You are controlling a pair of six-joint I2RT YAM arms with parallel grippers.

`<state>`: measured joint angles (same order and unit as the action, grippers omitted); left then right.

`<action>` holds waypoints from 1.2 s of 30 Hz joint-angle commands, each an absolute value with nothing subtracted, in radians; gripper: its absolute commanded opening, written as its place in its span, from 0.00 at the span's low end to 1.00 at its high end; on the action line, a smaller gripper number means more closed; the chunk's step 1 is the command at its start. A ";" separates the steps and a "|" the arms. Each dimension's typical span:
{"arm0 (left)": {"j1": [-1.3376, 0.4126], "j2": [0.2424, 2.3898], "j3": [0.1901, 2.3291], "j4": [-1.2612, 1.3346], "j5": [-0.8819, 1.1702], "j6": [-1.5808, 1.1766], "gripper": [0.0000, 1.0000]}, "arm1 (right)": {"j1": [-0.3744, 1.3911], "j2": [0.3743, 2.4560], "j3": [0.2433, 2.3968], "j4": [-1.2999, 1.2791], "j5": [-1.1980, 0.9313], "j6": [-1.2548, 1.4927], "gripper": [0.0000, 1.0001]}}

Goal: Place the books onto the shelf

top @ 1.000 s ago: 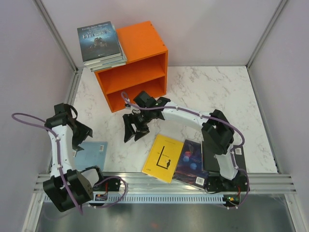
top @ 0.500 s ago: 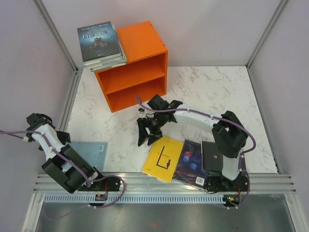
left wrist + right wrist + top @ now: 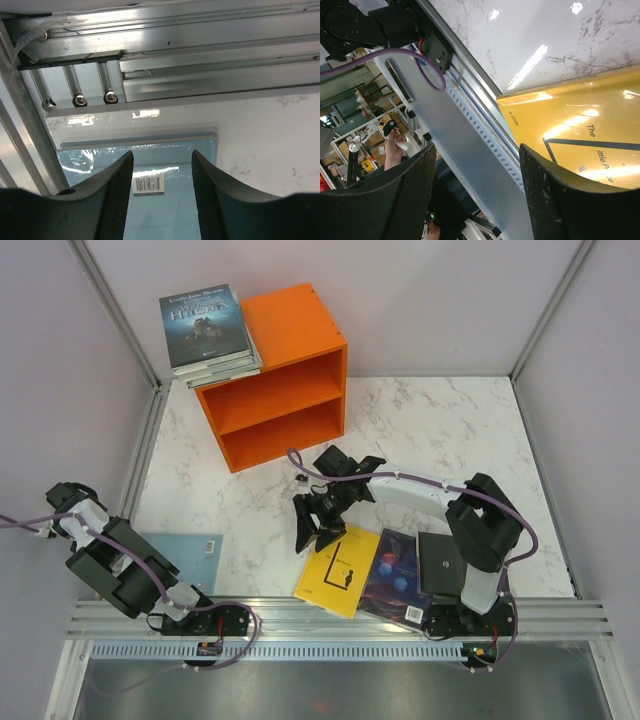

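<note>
The orange shelf (image 3: 285,390) stands at the back left with its open front facing the arms. A stack of books (image 3: 205,328) lies on its top. A yellow book (image 3: 340,568), a dark blue book (image 3: 395,575) and a black book (image 3: 441,565) lie flat near the front edge. My right gripper (image 3: 312,528) hangs open over the yellow book's (image 3: 580,135) far left corner, nothing between its fingers. A light blue book (image 3: 188,548) lies at the front left. My left gripper (image 3: 162,160) is open just above this light blue book (image 3: 165,200), barcode up, and does not touch it.
Aluminium rails (image 3: 330,615) run along the near edge, and the left arm (image 3: 110,565) is folded back against the left wall post (image 3: 150,430). The right arm (image 3: 420,495) arches over the marble table (image 3: 440,430).
The left arm has swung back and outward to the left wall, its jaws narrowing. The right gripper has moved from the shelf front toward the near edge, to the yellow book.
</note>
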<state>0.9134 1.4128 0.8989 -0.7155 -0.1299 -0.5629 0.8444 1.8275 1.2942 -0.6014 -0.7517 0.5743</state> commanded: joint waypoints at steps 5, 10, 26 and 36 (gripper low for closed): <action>0.931 1.564 0.827 -0.592 -0.120 -0.551 0.54 | 0.844 1.793 1.264 -0.584 -0.759 0.564 0.71; 0.931 1.627 0.804 -0.549 -0.083 -0.604 0.54 | 0.831 1.805 1.267 -0.583 -0.761 0.555 0.71; 0.585 1.532 0.802 -0.623 -0.029 -0.840 0.54 | 0.753 1.769 1.206 -0.584 -0.758 0.525 0.71; 0.103 1.514 0.716 -0.661 -0.014 -1.106 0.54 | 0.680 1.733 1.170 -0.583 -0.753 0.506 0.71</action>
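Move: The light-blue book's middle lies about 14 cm to the right of the left hand, level with it and some 5 cm lower; its left edge is only about 4 cm away. The yellow book is about 51 cm to that hand's right. From the right hand, the yellow book's middle is about 6 cm right and 11 cm down, the dark-blue book 19 cm right and 3 cm back, and the light-blue book 30 cm left. Open left fingers push the light-blue book by its left edge: the hand first sinks about 5 cm just outside that edge, then sweeps low to the right and forward, some 17 and 10 cm, turning about 20 degrees clockwise. Meanwhile the right hand, still open, shifts some 5 cm right and a little forward over the yellow book. ##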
